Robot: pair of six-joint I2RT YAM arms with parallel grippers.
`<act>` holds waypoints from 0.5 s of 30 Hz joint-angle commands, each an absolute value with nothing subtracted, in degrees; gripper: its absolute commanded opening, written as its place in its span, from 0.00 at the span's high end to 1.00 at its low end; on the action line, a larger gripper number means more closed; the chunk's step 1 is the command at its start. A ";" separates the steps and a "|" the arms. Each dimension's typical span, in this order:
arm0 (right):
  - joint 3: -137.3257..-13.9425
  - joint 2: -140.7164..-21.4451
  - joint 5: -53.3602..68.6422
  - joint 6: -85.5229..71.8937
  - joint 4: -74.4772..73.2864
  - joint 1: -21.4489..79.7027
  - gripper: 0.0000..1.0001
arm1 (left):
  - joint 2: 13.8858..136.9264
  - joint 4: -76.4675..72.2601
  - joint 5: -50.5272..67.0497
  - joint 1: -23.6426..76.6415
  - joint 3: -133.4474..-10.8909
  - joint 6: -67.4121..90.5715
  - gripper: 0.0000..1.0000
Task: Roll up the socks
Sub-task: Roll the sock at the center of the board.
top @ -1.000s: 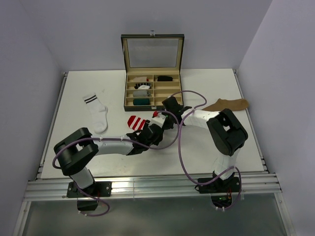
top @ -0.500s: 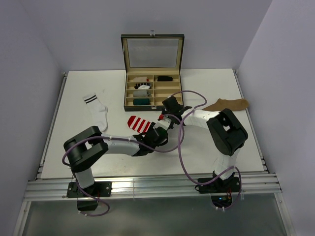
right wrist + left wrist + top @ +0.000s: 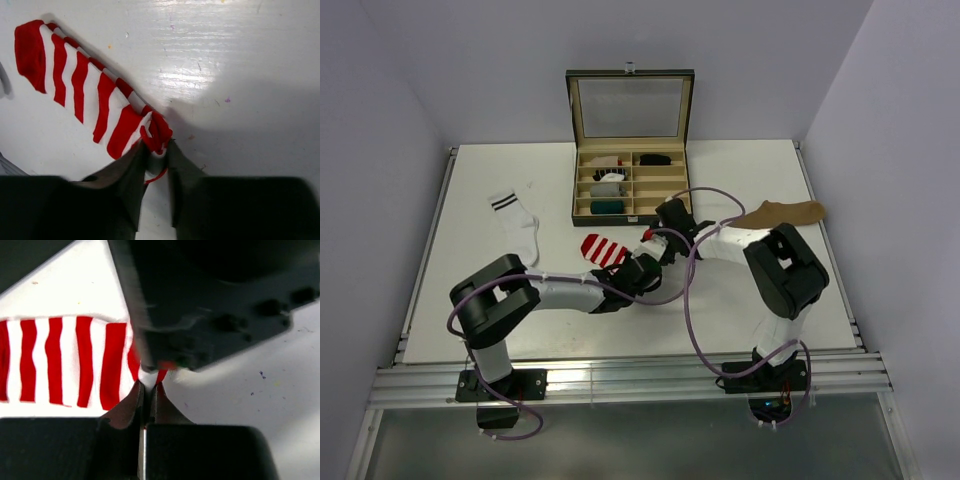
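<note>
The red-and-white striped sock (image 3: 603,250) lies flat mid-table, its right end bunched up; it shows closer in the wrist views (image 3: 65,360) (image 3: 85,85). My left gripper (image 3: 642,258) (image 3: 147,387) is shut, pinching a bit of white and red fabric at that end. My right gripper (image 3: 654,240) (image 3: 156,152) hangs just above it, jaws slightly apart, with the bunched red end at its tips. Its dark body (image 3: 210,300) fills the top of the left wrist view. The white sock (image 3: 518,228) lies left, the tan sock (image 3: 782,212) right.
An open compartment box (image 3: 575,190) with its glass lid up stands at the back centre, holding small rolled bundles. Purple cables (image 3: 688,300) loop from both arms over the table's middle. The walls close in at left, right and back.
My left gripper closed on the sock's bunched end. My right gripper's jaws parted a little at the same spot.
</note>
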State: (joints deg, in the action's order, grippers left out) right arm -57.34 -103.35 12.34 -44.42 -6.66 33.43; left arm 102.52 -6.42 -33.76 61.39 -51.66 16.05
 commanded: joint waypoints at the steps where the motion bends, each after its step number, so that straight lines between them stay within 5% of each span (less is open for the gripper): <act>1: -53.53 -98.28 13.80 -45.00 -3.01 32.70 0.66 | 98.18 -4.83 -26.47 58.54 -50.63 18.89 0.99; 10: -47.11 -91.41 10.46 -48.51 4.82 31.20 0.45 | 93.51 -5.19 0.51 45.28 -47.99 27.49 0.99; 15: -44.74 -90.44 10.81 -49.74 9.04 31.11 0.42 | 96.41 -5.97 11.23 39.30 -47.47 32.51 0.99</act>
State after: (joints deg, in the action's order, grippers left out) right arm -45.95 -92.66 11.81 -48.53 4.08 31.55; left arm 95.22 -4.99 -0.10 41.28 -48.36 27.44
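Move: Right at the sock's rolled end both hands meet: the left fingers already pinch it, and the right's, partly open, are still around it. The flat striped length, where the left hand takes the roll, has its middle about 7 cm to that hand's left, 3 cm ahead and 2 cm below. From the left hand, the box is centred roughly 16 cm ahead and 2 cm left; the white sock is some 25 cm left and 6 cm ahead. Keeping its shut fingers on the rolled end, the left hand carries it left and forward about 4 cm, lifting a little, towards the flat striped part, while the fingers tip steeper and the hand's left side dips, some 30 degrees of turn in all. The right hand opens wider, comes free of the roll and backs off up and to the right, about 3 cm. ##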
